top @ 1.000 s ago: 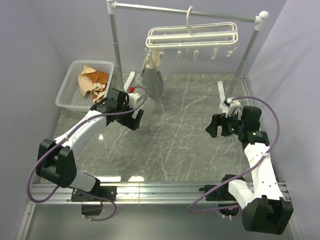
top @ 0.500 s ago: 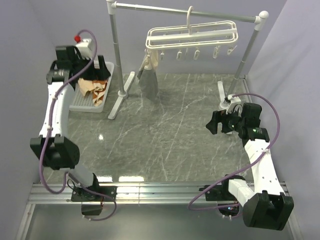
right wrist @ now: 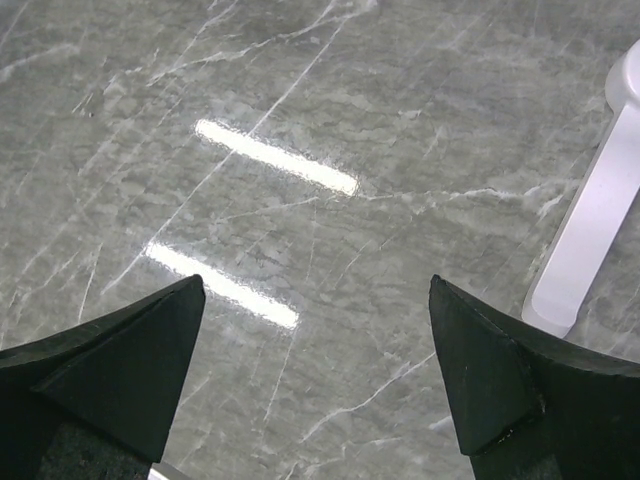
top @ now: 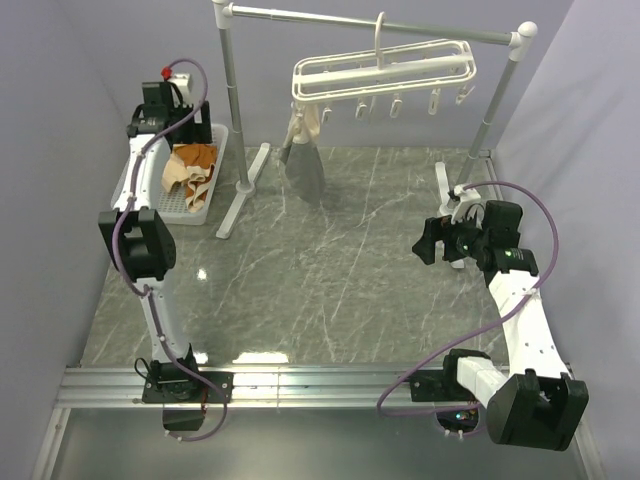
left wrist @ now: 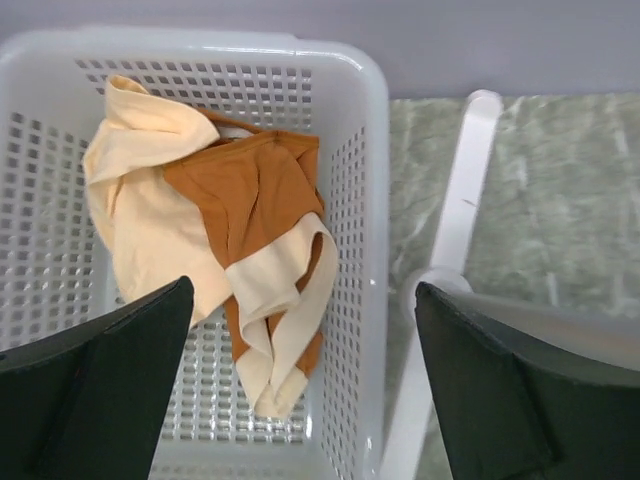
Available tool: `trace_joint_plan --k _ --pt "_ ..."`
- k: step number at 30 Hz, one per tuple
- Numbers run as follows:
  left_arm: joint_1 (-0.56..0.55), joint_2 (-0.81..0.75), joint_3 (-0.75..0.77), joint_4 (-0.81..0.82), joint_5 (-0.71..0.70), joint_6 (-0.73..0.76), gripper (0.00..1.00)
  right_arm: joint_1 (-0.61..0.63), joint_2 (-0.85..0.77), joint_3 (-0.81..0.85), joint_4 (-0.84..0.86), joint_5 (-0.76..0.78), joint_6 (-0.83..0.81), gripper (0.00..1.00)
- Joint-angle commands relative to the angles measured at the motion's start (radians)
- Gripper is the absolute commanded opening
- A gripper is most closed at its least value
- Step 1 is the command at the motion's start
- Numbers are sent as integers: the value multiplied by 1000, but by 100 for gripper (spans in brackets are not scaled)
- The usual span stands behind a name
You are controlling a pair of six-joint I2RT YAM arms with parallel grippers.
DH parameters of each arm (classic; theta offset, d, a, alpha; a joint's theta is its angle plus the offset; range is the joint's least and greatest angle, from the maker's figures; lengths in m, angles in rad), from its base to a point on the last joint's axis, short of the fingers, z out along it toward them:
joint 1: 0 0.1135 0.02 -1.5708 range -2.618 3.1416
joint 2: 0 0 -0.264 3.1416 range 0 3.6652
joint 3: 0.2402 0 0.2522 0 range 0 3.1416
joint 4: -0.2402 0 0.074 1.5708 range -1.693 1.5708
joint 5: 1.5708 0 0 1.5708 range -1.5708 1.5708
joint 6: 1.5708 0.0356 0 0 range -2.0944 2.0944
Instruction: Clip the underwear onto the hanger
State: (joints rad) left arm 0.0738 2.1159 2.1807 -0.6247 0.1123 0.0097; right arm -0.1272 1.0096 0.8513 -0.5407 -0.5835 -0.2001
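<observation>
The rust-orange underwear (left wrist: 245, 190) with its pale waistband lies crumpled in a white mesh basket (left wrist: 370, 100), partly over a light tan cloth (left wrist: 150, 200). In the top view the underwear (top: 203, 155) sits at the far left. My left gripper (left wrist: 303, 290) hangs open above the basket, apart from the fabric, its fingers straddling the basket's right wall; from above the left gripper (top: 160, 128) is over the basket's back end. The white hanger (top: 385, 72) hangs from the rail, with its clips (top: 395, 103) dangling. My right gripper (right wrist: 315, 285) is open over bare marble, seen from above as the right gripper (top: 432, 243).
A grey-and-beige garment (top: 303, 165) hangs from the hanger's left end. The grey rail (top: 370, 22) rests on two posts with white feet (top: 240, 195), (right wrist: 595, 220). One foot (left wrist: 455, 220) lies just right of the basket. Grey walls close in both sides.
My left arm has swung from the middle of the table to the far left and now reaches over the basket. The right arm has barely shifted. Both grippers stay open.
</observation>
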Motion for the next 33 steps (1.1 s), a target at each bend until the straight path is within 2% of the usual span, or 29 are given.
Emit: trace_joint_plan --k 1,5,13,24,28,31,33 --pt "17 64 8 109 -48 13 97 -3 0 48 2 2 -27 100" --pt "34 136 4 152 -109 -4 91 -3 -9 35 -11 8 -48 100" --pt "35 214 -27 160 -109 12 84 -3 -13 22 -2 2 -24 100" --pt "44 276 -16 169 -100 -65 57 -3 -9 57 -35 17 -38 100" --pt "44 280 -15 174 -106 -74 55 -3 -11 48 -21 11 -16 100" --pt "43 282 -6 171 -109 -71 41 -3 -5 48 -10 -1 2 100" --pt "44 268 -4 175 -109 -73 20 -3 -2 55 -8 -3 4 100"
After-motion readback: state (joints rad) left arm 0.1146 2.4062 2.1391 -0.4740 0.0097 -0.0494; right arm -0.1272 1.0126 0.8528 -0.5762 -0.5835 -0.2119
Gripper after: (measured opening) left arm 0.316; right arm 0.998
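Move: The brown underwear lies in the basket below the left hand, about 4 cm ahead, 3 cm to the left and some 17 cm down. The cream underwear lies next to it on its left, about 7 cm farther left and level with it. The basket's right wall is some 5 cm to the hand's right and 3 cm ahead, with the rack's foot beyond it, about 11 cm right and 4 cm back. From the right hand, the brown underwear is roughly 34 cm ahead, 53 cm left and 10 cm lower. The left hand sinks about 16 cm into the basket towards the brown underwear, easing some 3 cm forward and 4 cm left early on and tipping its fingers roughly 10 degrees farther down. The wide-open fingers draw in gradually during the descent, slowly at first, then narrow further once down and pinch a fold in the middle of the brown cloth, just above where its cream part starts. ##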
